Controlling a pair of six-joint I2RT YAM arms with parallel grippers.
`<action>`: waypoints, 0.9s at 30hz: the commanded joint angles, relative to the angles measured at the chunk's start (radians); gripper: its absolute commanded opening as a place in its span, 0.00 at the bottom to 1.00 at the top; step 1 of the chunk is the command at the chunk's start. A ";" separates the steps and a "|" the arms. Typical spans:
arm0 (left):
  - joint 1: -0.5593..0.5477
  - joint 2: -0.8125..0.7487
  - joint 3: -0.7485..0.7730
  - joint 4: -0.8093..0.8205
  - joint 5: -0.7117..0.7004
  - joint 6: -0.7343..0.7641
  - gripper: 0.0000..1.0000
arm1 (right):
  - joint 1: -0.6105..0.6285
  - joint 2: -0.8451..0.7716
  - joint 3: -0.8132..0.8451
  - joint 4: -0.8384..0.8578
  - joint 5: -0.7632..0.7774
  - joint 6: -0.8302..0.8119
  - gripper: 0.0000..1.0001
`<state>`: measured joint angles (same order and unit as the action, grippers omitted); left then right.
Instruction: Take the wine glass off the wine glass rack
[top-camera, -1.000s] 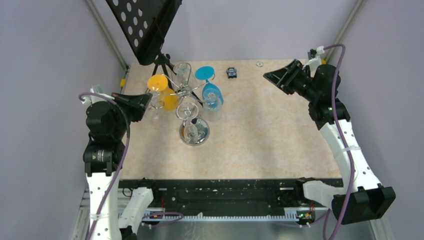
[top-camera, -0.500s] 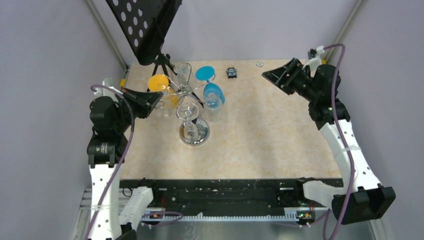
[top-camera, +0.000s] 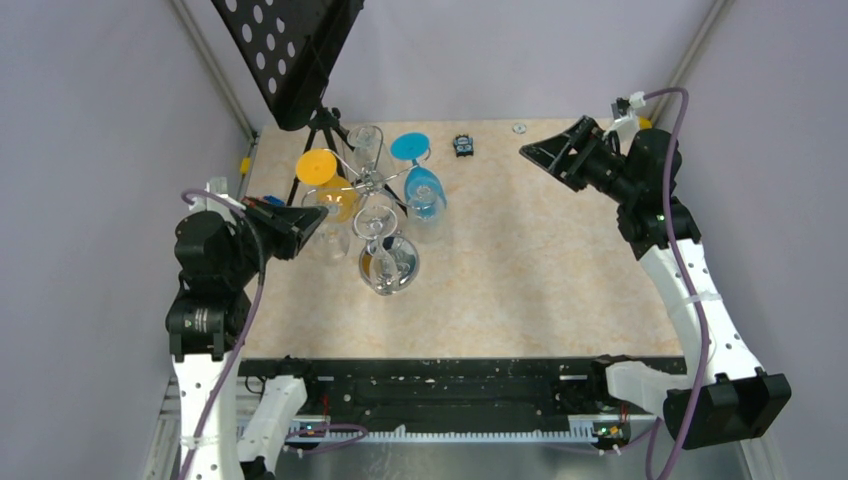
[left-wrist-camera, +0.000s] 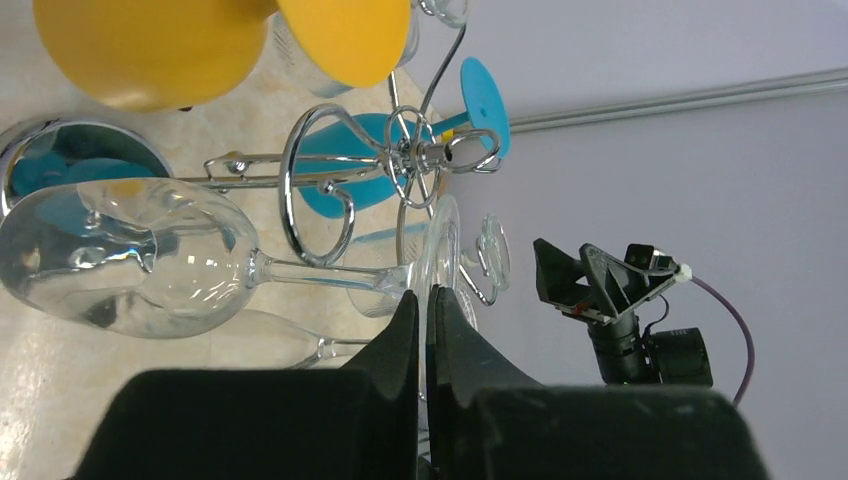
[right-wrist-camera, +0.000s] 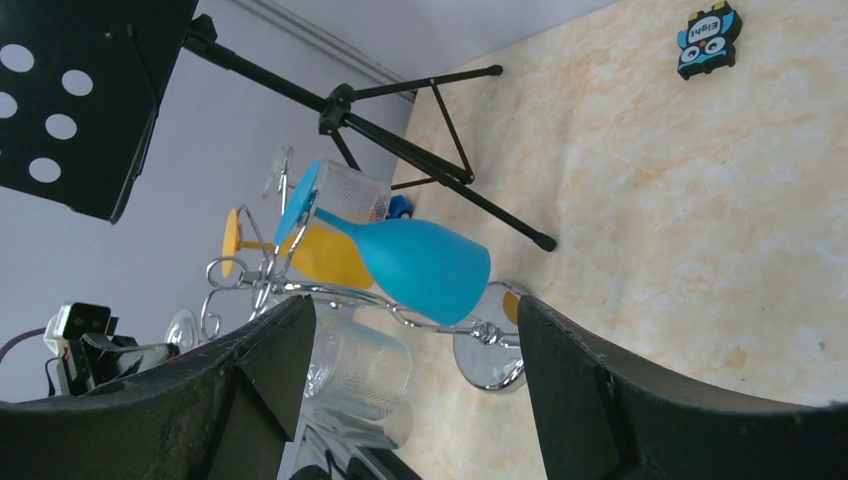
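Observation:
The wine glass rack (top-camera: 372, 183) is a silver wire tree on a round chrome base (top-camera: 390, 265) at the table's back left. An orange glass (top-camera: 338, 200), a blue glass (top-camera: 425, 190) and clear glasses hang from its arms. My left gripper (top-camera: 316, 219) is shut on the thin foot of a clear wine glass (left-wrist-camera: 130, 255), which hangs upside down. Its stem (left-wrist-camera: 320, 272) passes close under a curled hook arm (left-wrist-camera: 312, 200); I cannot tell whether they touch. My right gripper (top-camera: 545, 155) hovers open at the back right, its fingers (right-wrist-camera: 260, 360) framing the rack from afar.
A black tripod stand with a perforated plate (top-camera: 290, 50) rises behind the rack, its legs (right-wrist-camera: 440, 170) spread on the table. A small owl figure (top-camera: 462, 146) and a metal washer (top-camera: 519, 128) lie near the back edge.
My left gripper has drawn the clear wine glass toward the near side, away from the rack's stem. The right gripper's fingers have spread wider.

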<state>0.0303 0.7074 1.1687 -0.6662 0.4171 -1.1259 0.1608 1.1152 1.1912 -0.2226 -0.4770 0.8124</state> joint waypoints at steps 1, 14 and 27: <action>0.004 -0.043 0.077 -0.071 -0.036 -0.014 0.00 | 0.013 -0.041 0.003 0.060 -0.063 -0.002 0.76; 0.004 -0.069 0.289 -0.318 0.083 -0.040 0.00 | 0.198 -0.158 -0.087 0.214 -0.138 -0.066 0.76; 0.003 -0.105 0.324 -0.124 0.532 -0.279 0.00 | 0.573 -0.170 -0.064 0.436 -0.220 -0.197 0.72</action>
<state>0.0303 0.6304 1.5085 -0.9649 0.7700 -1.3079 0.6205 0.9367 1.0973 0.0879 -0.6605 0.6960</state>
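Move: The left gripper already holds the wine glass by its foot. The glass hangs bowl-down, its middle about 10 cm below the hand and 2 cm ahead and to the right. The rack hub is some 6 cm ahead and 8 cm right at hand height; the yellow glass hangs about 8 cm straight ahead, 9 cm lower; another clear glass about 9 cm right and 2 cm back. From the right gripper the held glass lies about 33 cm left, 8 cm back and 9 cm lower. Keep the left gripper shut on the glass foot and draw the glass back about 13 cm towards the base, level at first, then rising and edging right with a clockwise turn, clear of the rack. Meanwhile bring the open right gripper back, left and up towards the held glass, turning it counter-clockwise some 35 degrees while tilting it. ##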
